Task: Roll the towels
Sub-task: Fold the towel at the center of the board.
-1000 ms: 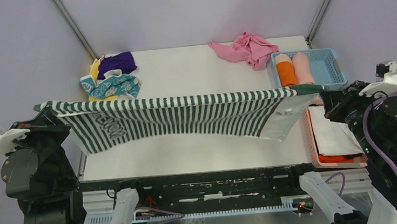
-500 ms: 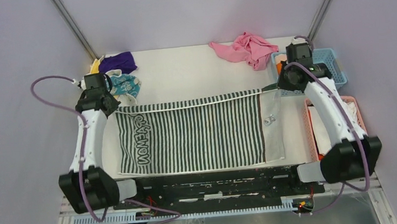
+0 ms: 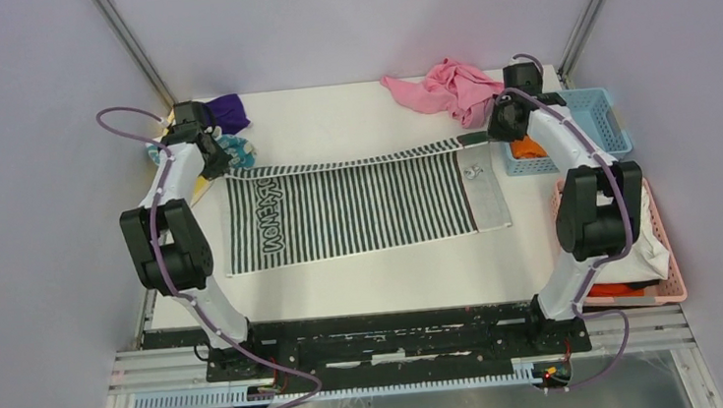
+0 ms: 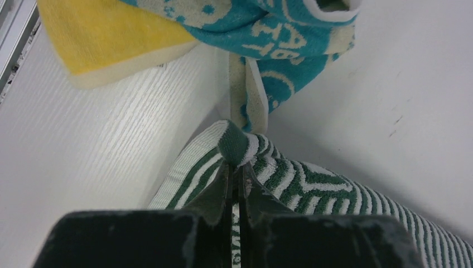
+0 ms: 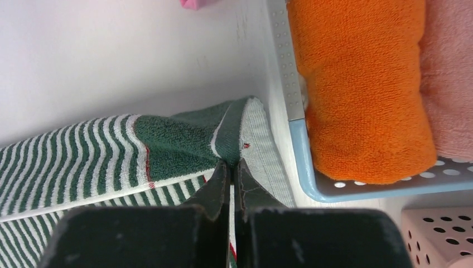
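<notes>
The green-and-white striped towel (image 3: 358,204) lies across the middle of the table with its far edge held up in the air. My left gripper (image 3: 219,167) is shut on its far left corner (image 4: 237,146). My right gripper (image 3: 488,136) is shut on its far right corner (image 5: 237,131). Just beyond the left gripper lie the teal-and-white towel (image 4: 279,33) and the yellow towel (image 4: 106,39), crumpled together. The purple towel (image 3: 228,109) sits behind them at the table's far left corner.
A crumpled pink cloth (image 3: 451,86) lies at the far middle. Right beside my right gripper stands a blue basket (image 5: 301,151) holding an orange roll (image 5: 362,84) and a pink roll (image 5: 452,72). A pink basket (image 3: 675,280) with white fabric sits at the right edge.
The striped towel hung stretched in the air between both grippers. Both arms have since reached toward the far side and laid its near part on the table, still holding its far corners.
</notes>
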You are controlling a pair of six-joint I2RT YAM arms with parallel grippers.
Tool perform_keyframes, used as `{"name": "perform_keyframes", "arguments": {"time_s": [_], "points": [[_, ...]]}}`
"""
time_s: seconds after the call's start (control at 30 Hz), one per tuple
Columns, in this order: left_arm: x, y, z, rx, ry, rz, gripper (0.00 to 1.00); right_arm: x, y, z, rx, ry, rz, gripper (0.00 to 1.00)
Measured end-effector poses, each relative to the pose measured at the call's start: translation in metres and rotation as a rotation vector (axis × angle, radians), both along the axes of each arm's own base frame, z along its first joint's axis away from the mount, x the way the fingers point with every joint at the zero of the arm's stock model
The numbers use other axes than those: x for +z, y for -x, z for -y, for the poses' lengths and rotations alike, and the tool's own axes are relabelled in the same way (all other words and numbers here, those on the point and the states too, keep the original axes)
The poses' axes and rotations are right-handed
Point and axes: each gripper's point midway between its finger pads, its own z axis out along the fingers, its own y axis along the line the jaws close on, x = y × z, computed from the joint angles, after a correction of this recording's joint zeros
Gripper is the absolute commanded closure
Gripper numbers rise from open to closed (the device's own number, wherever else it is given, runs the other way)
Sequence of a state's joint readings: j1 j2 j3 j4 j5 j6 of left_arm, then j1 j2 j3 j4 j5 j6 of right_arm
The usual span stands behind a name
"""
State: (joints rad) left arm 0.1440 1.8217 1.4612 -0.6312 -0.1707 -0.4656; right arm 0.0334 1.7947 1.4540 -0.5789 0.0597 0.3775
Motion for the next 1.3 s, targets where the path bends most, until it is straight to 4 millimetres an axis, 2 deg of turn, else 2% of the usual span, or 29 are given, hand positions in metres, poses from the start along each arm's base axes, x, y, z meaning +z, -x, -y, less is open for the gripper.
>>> {"name": "perform_keyframes", "arguments": {"time_s": [0.13, 0.23, 0.33, 0.43, 0.6, 0.73, 0.9, 1.0, 1.1, 1.3], "points": [[0.009, -0.002, 0.002, -0.006, 0.005, 0.034, 0.97, 0.01, -0.001, 0.004, 0.001, -0.007, 0.018, 1.0], [0.004, 0.02, 0.006, -0.003, 0.015, 0.025, 0.97, 0.014, 0.012, 0.005, -0.001, -0.015, 0.017, 1.0], [0.0, 0.055, 0.011, 0.012, 0.025, 0.007, 0.97, 0.015, 0.038, 0.004, -0.008, -0.024, -0.004, 1.0], [0.005, 0.081, 0.015, 0.026, 0.03, 0.027, 0.97, 0.016, 0.068, 0.005, -0.028, -0.029, -0.034, 1.0], [0.012, 0.12, 0.017, 0.086, 0.031, 0.086, 0.97, -0.002, 0.115, 0.01, -0.079, -0.025, -0.101, 1.0], [-0.004, 0.152, 0.02, 0.139, 0.047, 0.075, 0.97, -0.031, 0.15, 0.019, -0.127, 0.011, -0.2, 1.0], [-0.041, 0.184, 0.025, 0.215, 0.087, -0.004, 0.97, -0.058, 0.176, 0.028, -0.181, 0.039, -0.284, 1.0], [-0.059, 0.196, 0.025, 0.264, 0.112, -0.057, 0.97, -0.072, 0.183, 0.03, -0.209, 0.041, -0.32, 1.0], [-0.068, 0.197, 0.024, 0.292, 0.123, -0.088, 0.97, -0.089, 0.187, 0.032, -0.234, 0.042, -0.363, 1.0], [-0.088, 0.205, 0.023, 0.328, 0.139, -0.171, 0.97, -0.107, 0.191, 0.032, -0.248, 0.033, -0.411, 1.0]]}}
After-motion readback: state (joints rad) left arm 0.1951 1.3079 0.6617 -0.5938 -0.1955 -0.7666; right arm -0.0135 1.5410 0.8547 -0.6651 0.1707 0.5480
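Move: Both hands already pinch the raised far corners of the striped towel. Its near left corner lies about 21 cm back from the left hand, 1 cm to its right and 10 cm below, with the teal towel roughly 8 cm ahead and 6 cm left. The near right corner lies about 19 cm back from the right hand, 3 cm to its right and 11 cm below. The blue basket's middle is some 6 cm ahead and 18 cm right, and the pink towel about 17 cm ahead and 5 cm left. Back towards the base, both hands together carry the pinched far edge about 20 cm over the towel, nearly level at first, then sinking some 10 cm to its near edge. Both drift slightly to the right. The left hand turns counter-clockwise about 20 degrees, the right tips its fingers down about 25 degrees and turns a little clockwise; both grips stay shut. ##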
